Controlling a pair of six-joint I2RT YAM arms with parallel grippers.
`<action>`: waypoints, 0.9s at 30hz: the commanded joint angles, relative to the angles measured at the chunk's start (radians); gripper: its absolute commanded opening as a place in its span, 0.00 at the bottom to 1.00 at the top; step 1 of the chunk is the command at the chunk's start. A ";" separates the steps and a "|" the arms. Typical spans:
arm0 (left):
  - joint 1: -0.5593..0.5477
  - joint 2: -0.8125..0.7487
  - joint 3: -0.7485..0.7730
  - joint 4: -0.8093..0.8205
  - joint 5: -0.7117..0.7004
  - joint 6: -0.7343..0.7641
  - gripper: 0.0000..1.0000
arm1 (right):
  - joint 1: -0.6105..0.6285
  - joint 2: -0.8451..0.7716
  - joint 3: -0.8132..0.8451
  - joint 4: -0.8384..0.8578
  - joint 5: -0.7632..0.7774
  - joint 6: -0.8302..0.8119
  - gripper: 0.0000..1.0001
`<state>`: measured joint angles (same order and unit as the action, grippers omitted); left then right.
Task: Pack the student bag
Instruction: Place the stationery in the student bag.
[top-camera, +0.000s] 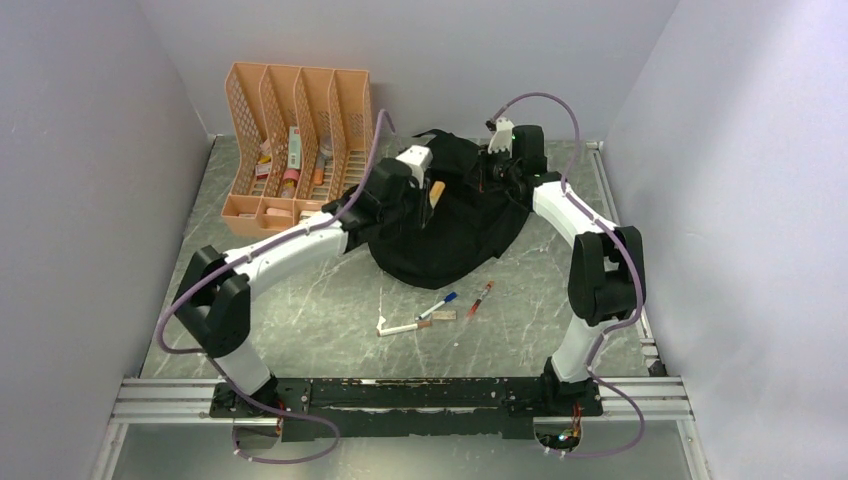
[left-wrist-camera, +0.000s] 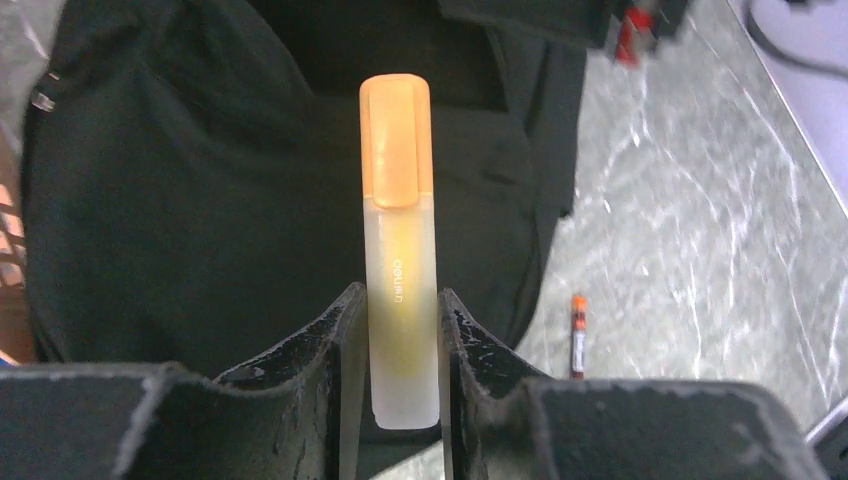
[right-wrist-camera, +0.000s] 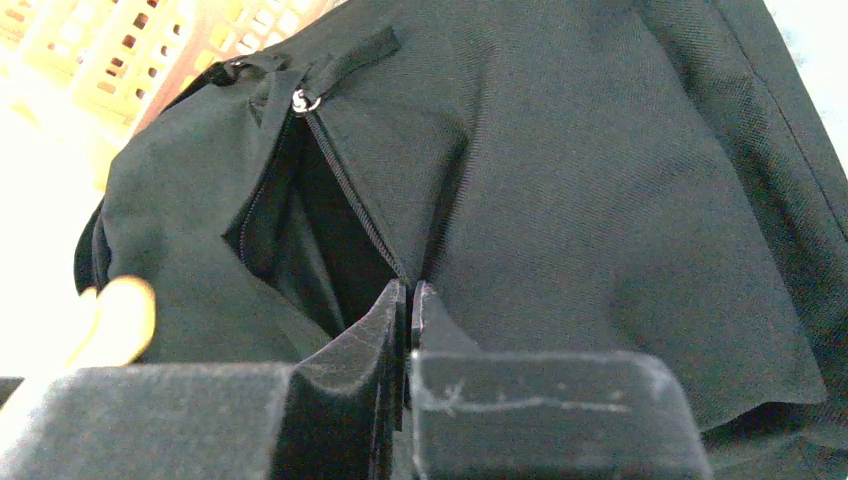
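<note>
The student bag (top-camera: 455, 240), a large black fabric backpack, lies at the back middle of the table. Its zipped pocket (right-wrist-camera: 300, 230) gapes open, with the zipper pull (right-wrist-camera: 299, 100) at the top end. My right gripper (right-wrist-camera: 410, 287) is shut on the bag's fabric at the lower end of the zipper line, just right of the bag's middle. My left gripper (left-wrist-camera: 400, 297) is shut on a highlighter (left-wrist-camera: 400, 230) with an orange cap and pale body, held over the bag (left-wrist-camera: 180, 200). The highlighter (top-camera: 437, 190) points toward the opening.
An orange file rack (top-camera: 295, 140) with small items stands at the back left, beside the bag. In front of the bag lie a blue-capped pen (top-camera: 438, 304), a red pen (top-camera: 481, 298) and a white marker (top-camera: 402, 327). Grey walls enclose the table.
</note>
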<state>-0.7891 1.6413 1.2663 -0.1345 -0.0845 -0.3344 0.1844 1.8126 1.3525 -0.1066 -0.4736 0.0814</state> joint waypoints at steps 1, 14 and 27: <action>0.060 0.093 0.135 -0.104 0.048 -0.039 0.05 | 0.021 -0.076 -0.040 0.099 0.044 -0.016 0.00; 0.085 0.320 0.466 -0.300 0.153 -0.098 0.05 | 0.045 -0.102 -0.076 0.147 0.096 -0.002 0.00; 0.085 0.462 0.665 -0.449 0.144 -0.094 0.05 | 0.065 -0.123 -0.109 0.232 0.166 0.074 0.00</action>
<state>-0.7044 2.0644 1.8694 -0.5110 0.0372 -0.4198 0.2363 1.7378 1.2385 0.0563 -0.3393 0.1371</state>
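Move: The left hand holds the orange-capped case; the bag's mouth lies about 9 cm ahead of it, 6 cm to its right and 6 cm lower. The right gripper is some 7 cm ahead and 10 cm right of the left hand; on the table, roughly 18 cm below, the blue marker lies 17 cm back and 6 cm right, the red pen 15 cm back and 16 cm right. For the right hand, pinching the zip edge, the mouth is some 4 cm left, 1 cm ahead and 3 cm lower. Left hand brings the held case about 7 cm forward and 4 cm right into the mouth, tipping down 15 degrees. ##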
